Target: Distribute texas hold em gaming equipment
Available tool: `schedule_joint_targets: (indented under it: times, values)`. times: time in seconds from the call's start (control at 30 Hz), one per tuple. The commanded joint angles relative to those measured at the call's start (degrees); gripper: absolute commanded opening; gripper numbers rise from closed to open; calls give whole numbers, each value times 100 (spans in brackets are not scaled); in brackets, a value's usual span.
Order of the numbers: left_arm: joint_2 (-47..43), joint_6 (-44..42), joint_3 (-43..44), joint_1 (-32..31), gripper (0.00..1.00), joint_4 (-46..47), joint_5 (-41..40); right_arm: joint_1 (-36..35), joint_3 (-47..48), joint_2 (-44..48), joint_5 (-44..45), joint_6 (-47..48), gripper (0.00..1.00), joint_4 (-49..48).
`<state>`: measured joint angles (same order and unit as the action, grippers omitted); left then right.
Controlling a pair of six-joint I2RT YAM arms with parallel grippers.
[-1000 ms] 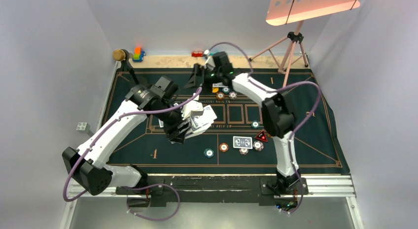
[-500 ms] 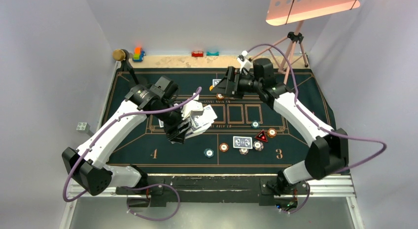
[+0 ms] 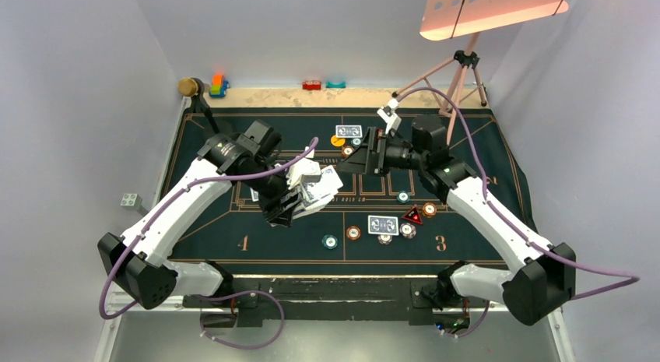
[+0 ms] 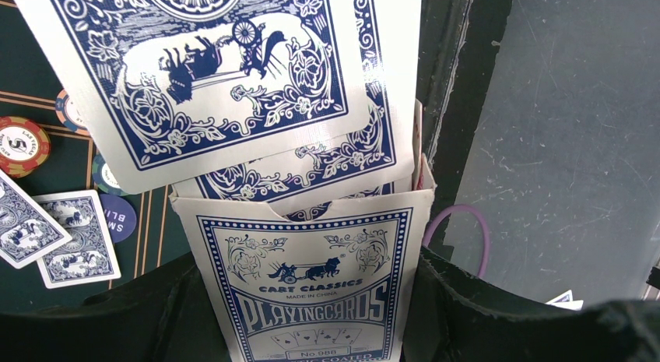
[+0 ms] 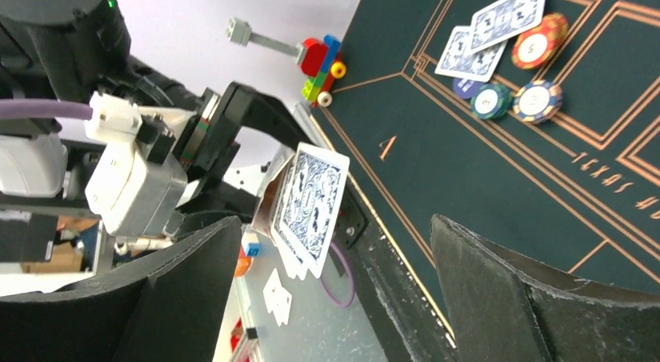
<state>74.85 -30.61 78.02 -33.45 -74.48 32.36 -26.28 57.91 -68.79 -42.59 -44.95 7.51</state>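
Observation:
My left gripper [image 3: 289, 200] is shut on a blue-and-white playing card box [image 4: 311, 284], held above the mat's left half. Several blue-backed cards [image 4: 210, 74] stick out of its open top. My right gripper [image 3: 350, 161] hangs open just right of those cards [image 5: 311, 202], apart from them, nothing between its fingers [image 5: 179, 284]. One card lies at the far middle beside chips [image 5: 537, 47] and a yellow button [image 3: 338, 141]. Another card lies near the front with a red triangular marker [image 3: 412, 216], an orange chip [image 3: 353, 233] and a teal chip [image 3: 330, 241].
Everything sits on a dark green felt mat [image 3: 482, 214]. Toy blocks [image 3: 219, 86] stand at the far left corner, with smaller ones [image 3: 312, 85] along the far edge. A tripod [image 3: 459, 74] stands at the back right. A grey block [image 3: 129, 199] lies off the mat's left side.
The right arm swung back from the far edge toward the middle, opening wider. The left arm and card box stayed put.

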Motion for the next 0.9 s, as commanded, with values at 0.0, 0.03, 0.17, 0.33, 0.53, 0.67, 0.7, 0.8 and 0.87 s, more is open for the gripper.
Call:
schedule_joint_targets:
  times: [0.0, 0.03, 0.17, 0.33, 0.53, 0.67, 0.7, 0.8, 0.87]
  values:
    - [-88, 54, 116, -6, 0, 123, 156, -367, -109, -63, 189, -167, 96, -427]
    - [-88, 59, 121, -8, 0, 119, 157, -417, -72, -133, 204, -168, 96, -436]
    - [-93, 65, 135, -5, 0, 120, 154, -483, 107, -316, 330, -159, 88, -466]
    - [-87, 62, 143, -5, 0, 113, 157, -482, 276, -468, 383, -113, 73, -406]
    - [-84, 56, 146, -8, 0, 102, 157, -481, 246, -532, 374, -175, 44, -466]
    - [-82, 47, 135, -3, 0, 92, 151, -482, 243, -476, 393, -191, 31, -467]
    - [-83, 46, 135, -8, 0, 92, 146, -483, 247, -458, 398, -190, 27, -455]
    - [-81, 54, 135, -8, 0, 98, 157, -481, 256, -404, 418, -181, 22, -419]
    - [-80, 55, 140, -11, 0, 92, 164, -482, 265, -363, 426, -165, 18, -400]
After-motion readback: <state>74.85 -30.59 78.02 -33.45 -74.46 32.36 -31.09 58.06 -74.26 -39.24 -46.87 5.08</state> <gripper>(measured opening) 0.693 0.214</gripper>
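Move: From the right hand, the top card fanned out of the card box is about 6 cm left, 1 cm back and 4 cm lower. The box is roughly 13 cm left, 4 cm back and 7 cm lower. Down on the mat, some 27 cm below the right hand, orange chips sit 6 cm back and straight below sideways, and a dealt card 4 cm back, 9 cm right. From the left hand that top card lies about 2 cm forward, 7 cm right, 3 cm higher. Leftward and down the right hand goes, about 3 cm each way, dipping back a centimetre and returning, to bring its wide-open fingers towards the fanned top card. There it stops and closes the fingers nearly shut at the card's edge, with almost no turn of the wrist. The left hand stays put and keeps its grip on the card box. ##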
